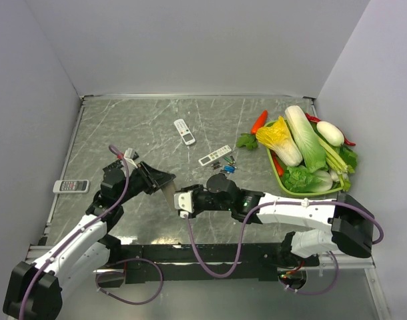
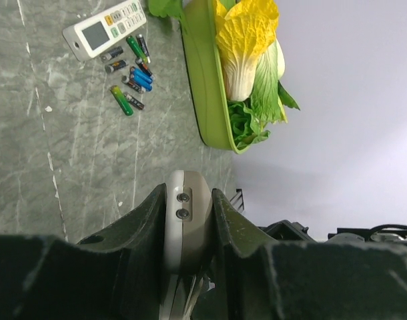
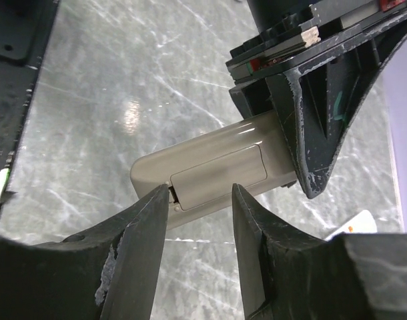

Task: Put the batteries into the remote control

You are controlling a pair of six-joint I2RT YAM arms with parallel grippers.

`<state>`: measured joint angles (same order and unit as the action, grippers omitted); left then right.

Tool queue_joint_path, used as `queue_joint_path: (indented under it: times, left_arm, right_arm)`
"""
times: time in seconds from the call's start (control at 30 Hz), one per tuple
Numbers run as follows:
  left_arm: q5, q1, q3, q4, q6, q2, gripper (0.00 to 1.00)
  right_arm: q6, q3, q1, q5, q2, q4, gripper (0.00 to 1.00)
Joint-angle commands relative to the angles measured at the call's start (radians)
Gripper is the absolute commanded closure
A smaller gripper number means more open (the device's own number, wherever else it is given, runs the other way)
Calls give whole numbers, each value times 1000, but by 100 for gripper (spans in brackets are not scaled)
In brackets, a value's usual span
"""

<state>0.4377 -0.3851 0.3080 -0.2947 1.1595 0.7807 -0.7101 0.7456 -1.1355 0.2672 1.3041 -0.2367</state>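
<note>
The remote control (image 3: 217, 167) hangs above the table with its grey-beige back towards the right wrist camera. My left gripper (image 2: 187, 193) is shut on one end of it (image 2: 185, 220). The battery cover (image 3: 220, 175) sits in its bay, with a small dark gap at its left end. My right gripper (image 3: 200, 190) is open close to that back, its left fingertip (image 3: 162, 195) at the cover's gap. In the top view the two grippers meet at the remote control (image 1: 169, 191), with my right gripper (image 1: 183, 202) just right of it. The batteries (image 1: 225, 167) (image 2: 130, 73) lie loose on the table.
A slim white remote (image 1: 215, 155) (image 2: 105, 28) lies beside the batteries, a small white one (image 1: 185, 132) farther back, and another (image 1: 71, 186) at the left edge. A green tray (image 1: 310, 193) (image 2: 203, 87) of vegetables stands at the right, with a carrot (image 1: 259, 121) behind it.
</note>
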Motion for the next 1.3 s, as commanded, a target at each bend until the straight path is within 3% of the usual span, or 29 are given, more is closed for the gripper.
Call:
queue_joint_path:
  times: [0.0, 0.33, 0.47, 0.53, 0.67, 0.83, 0.97, 1.27]
  left_arm:
    - [144, -35, 52, -158, 152, -23, 99]
    - [136, -49, 75, -81, 108, -15, 99]
    - [-12, -49, 114, 75, 2, -63, 99]
    - [-72, -49, 103, 135, -47, -84, 99]
    - [-172, -49, 39, 108, -50, -139, 99]
    - [-246, -49, -47, 11, -20, -185, 99]
    - [-260, -49, -90, -73, 14, -221, 99]
    - [-263, -49, -116, -129, 29, -284, 99]
  right_arm:
    - [-78, -23, -12, -120, 38, -228, 51]
    - [-126, -15, -15, -175, 66, -331, 52]
    - [-54, 15, -12, -163, 25, -242, 51]
    - [24, 29, -12, -167, -9, -158, 48]
    - [236, 44, 0, -195, -98, -49, 40]
    - [582, 38, 36, -169, -173, 45, 19]
    - [880, -43, 68, -152, -184, -80, 10]
    - [1118, -71, 68, -100, -46, -230, 9]
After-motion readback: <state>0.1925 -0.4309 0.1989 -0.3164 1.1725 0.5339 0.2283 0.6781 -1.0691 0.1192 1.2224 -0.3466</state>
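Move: The gray remote is still in my left fingers, its back and battery cover showing; the cover's middle is about 5 cm back and 2 cm right of my left hand, a centimetre lower. From my right hand, whose fingertips are at the cover's latch end, it is about 2 cm ahead and 2 cm left. Down on the table, some 17 cm below my right hand, lie the loose batteries, 12 cm ahead and 17 cm right, and the white remote, 16 cm ahead and 13 cm right. My right fingertips, still pressing at the latch end, go up and forward about 5 cm along the cover and come free, while my left hand, holding the remote, springs back 2 cm. Then I open my right fingers wide, draw right, rise and sink again, rolling the wrist some 50 degrees clockwise looking along the fingers, as my left hand swings the remote left. ##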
